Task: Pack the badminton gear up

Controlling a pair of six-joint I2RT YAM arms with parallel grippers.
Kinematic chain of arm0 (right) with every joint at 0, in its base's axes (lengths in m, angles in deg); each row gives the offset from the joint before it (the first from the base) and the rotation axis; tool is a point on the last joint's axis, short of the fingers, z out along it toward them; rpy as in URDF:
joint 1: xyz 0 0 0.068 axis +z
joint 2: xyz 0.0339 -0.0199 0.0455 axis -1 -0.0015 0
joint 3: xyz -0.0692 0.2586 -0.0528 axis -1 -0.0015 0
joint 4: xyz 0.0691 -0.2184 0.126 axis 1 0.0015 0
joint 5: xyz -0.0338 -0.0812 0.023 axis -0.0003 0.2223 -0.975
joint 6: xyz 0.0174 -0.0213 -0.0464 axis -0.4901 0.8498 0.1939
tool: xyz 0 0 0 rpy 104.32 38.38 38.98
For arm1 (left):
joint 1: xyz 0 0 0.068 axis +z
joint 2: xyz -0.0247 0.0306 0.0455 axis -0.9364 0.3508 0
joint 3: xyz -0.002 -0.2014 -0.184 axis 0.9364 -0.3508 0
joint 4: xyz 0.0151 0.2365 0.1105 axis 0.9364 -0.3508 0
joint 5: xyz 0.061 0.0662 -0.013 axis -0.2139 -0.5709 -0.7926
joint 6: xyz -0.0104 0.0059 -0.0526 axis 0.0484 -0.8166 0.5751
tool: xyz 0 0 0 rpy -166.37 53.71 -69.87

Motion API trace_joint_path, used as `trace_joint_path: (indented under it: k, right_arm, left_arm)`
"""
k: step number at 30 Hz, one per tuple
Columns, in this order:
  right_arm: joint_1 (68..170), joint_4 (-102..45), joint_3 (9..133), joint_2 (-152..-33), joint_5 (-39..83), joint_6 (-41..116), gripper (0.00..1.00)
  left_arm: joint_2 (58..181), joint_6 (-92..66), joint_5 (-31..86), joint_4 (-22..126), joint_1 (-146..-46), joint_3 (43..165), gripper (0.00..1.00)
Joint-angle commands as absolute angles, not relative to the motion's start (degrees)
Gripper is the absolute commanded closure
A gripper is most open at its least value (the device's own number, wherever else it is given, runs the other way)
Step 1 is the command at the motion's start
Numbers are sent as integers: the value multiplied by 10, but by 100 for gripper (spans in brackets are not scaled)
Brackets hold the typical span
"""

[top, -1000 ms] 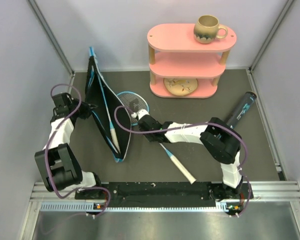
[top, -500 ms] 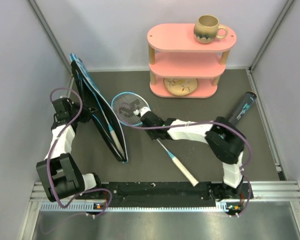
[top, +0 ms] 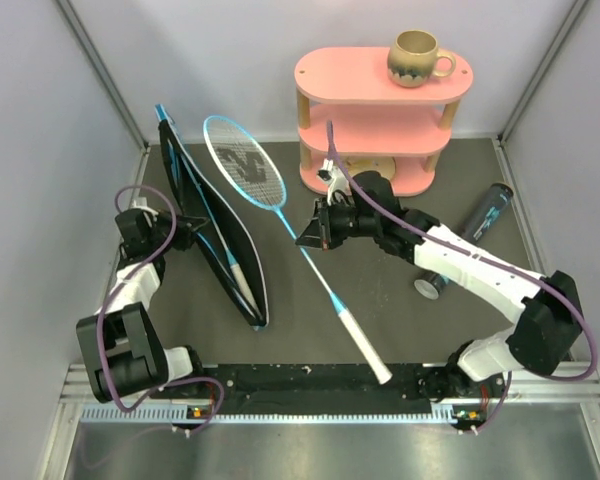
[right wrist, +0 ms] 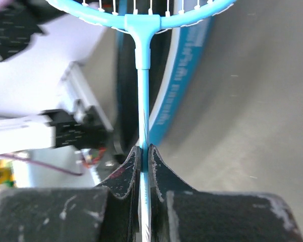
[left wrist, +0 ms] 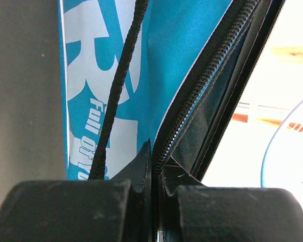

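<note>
The blue racket cover [top: 212,232] stands on its edge at the left, unzipped, with one racket's white handle [top: 239,280] showing inside. My left gripper [top: 186,229] is shut on the cover's zipper edge [left wrist: 152,156]; the cover's blue printed face [left wrist: 106,75] fills that view. My right gripper [top: 314,236] is shut on the thin blue shaft [right wrist: 143,116] of a second light-blue racket. That racket's head [top: 243,160] is raised beside the cover and its white handle [top: 364,350] points to the near edge. A long black tube [top: 468,238] lies at the right.
A pink three-tier shelf [top: 380,128] stands at the back with a beige mug [top: 418,56] on top and a flat round thing on its lowest tier. Grey walls close in the left, right and back. The left arm [right wrist: 65,132] shows behind the racket.
My right gripper closed on the racket's shaft and lifted it; the head swung up and back beside the cover. The right arm stretched out. The cover and left gripper shifted slightly.
</note>
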State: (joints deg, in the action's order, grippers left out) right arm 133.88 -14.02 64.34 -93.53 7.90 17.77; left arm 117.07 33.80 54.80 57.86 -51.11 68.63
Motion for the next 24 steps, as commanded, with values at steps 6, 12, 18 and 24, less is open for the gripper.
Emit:
trace_joint_path:
  k: [6,12,18,24]
  right_arm:
    - [1372,-411,602,-954,-126,-110,100]
    - [1374,-508,553,-999,-156,-223,100]
    - [1374,-549,510,-1021,-149,-277,100]
    - [1368,-626,475,-1060,-126,-354,100]
  left_arm:
    - [1189,384,563,691,-566,687,100]
    - [1204,416,566,740,-578,661,100]
    - [1203,425,570,761,-579,645,100]
    - [1188,422,581,762,-579,633,100]
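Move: The right gripper still pinches the badminton racket by its shaft, its head some 17 cm ahead and 12 cm to the left, about level. The open bag's mouth lies about 8 cm ahead, 18 cm left and 10 cm below; the stowed racket's handle shows in it roughly 5 cm back, 14 cm left and 13 cm down. From the left gripper, shut on the bag's rim, the held racket's head is about 9 cm ahead, 8 cm right and 9 cm higher. Swing the right gripper back and left about 9 cm towards the bag, rising some 4 cm at first and then sinking about 7, while the wrist rolls nearly 50 degrees to bring the racket edge-on and dip its head to the mouth. Keep both grips shut; shift the left gripper about 4 cm right, carrying the rim to meet the racket. ##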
